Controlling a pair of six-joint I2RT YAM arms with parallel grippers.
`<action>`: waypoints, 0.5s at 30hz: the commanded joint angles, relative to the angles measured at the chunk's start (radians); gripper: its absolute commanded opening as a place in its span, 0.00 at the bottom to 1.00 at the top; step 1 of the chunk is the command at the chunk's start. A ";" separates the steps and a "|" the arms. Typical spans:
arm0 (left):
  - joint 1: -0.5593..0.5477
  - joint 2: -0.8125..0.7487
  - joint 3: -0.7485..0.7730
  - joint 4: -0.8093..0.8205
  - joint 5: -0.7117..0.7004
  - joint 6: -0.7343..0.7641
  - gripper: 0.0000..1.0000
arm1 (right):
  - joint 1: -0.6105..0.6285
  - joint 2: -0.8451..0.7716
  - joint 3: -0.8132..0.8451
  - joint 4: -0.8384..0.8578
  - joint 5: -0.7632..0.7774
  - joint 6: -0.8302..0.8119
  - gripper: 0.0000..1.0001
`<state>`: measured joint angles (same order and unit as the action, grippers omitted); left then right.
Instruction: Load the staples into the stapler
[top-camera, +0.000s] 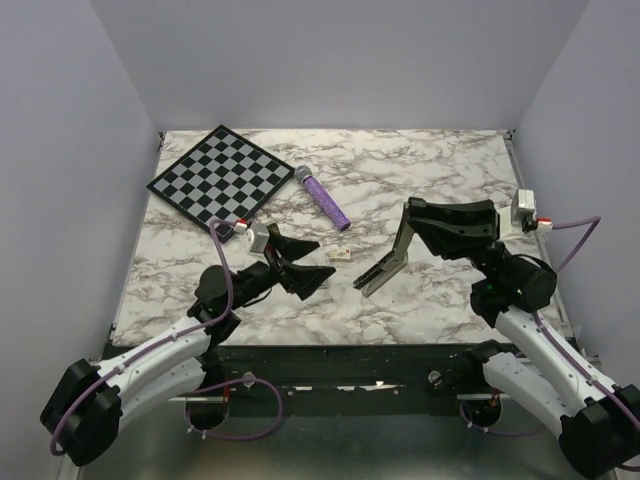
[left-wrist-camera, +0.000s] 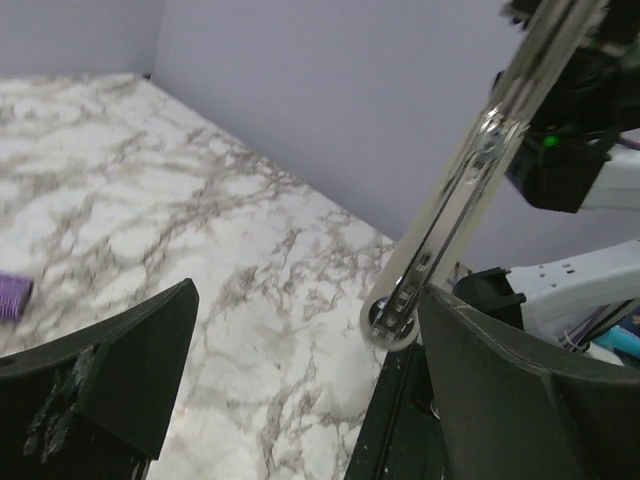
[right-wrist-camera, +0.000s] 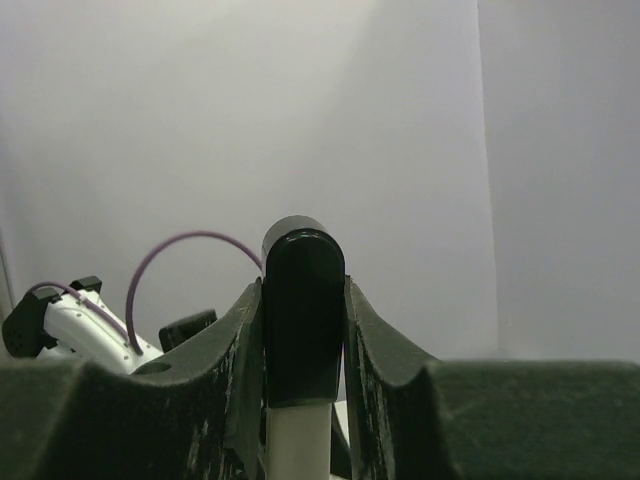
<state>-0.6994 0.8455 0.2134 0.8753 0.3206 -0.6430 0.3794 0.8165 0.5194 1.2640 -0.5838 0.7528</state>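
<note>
My right gripper (top-camera: 425, 228) is shut on the black body of the stapler (top-camera: 452, 224), holding it above the table. The stapler is swung open, and its silver rail (top-camera: 384, 266) slants down and left toward the marble. In the right wrist view the stapler's black rounded end (right-wrist-camera: 303, 310) is clamped between the two fingers (right-wrist-camera: 385, 350). My left gripper (top-camera: 310, 262) is open just left of the rail's lower tip, with nothing between its fingers. In the left wrist view the rail (left-wrist-camera: 450, 210) ends beside the right finger (left-wrist-camera: 500, 380). The staples are hidden from every view.
A small cream box (top-camera: 341, 254) lies on the marble beside the left gripper's fingers. A purple cylindrical object (top-camera: 323, 198) lies behind it. A black and white chessboard (top-camera: 222, 175) sits at the back left. Purple walls close in the table.
</note>
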 joint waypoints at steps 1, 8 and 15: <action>0.001 -0.025 0.194 -0.154 0.162 0.209 0.99 | -0.005 0.003 0.034 0.382 -0.005 0.031 0.01; -0.024 0.139 0.420 -0.164 0.316 0.203 0.99 | -0.005 0.024 0.041 0.383 -0.031 0.045 0.01; -0.100 0.296 0.572 -0.252 0.413 0.291 0.99 | -0.005 0.030 0.042 0.385 -0.045 0.054 0.01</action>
<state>-0.7567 1.0855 0.7101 0.7044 0.6170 -0.4454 0.3794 0.8547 0.5194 1.2675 -0.6308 0.7895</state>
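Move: The open stapler hangs from the right hand; its middle lies about 5 cm back, 5 cm left and 8 cm below that hand. From the empty left hand that middle is some 11 cm to the right, 5 cm back and 10 cm higher. On the table, 22 cm or so below the left hand, lie the staple tray, about 4 cm ahead and 2 cm left, and the small white box, about 11 cm ahead and 4 cm right. Still pinching the stapler by its black end, the right hand keeps its grip and eases down about 1 cm. The left hand, fingers already wide open and staying so, first rises quickly some 11 cm, then swings about 7 cm to the right towards the hanging stapler, its fingertips tilting up and turning clockwise, each a bit under 20 degrees. ##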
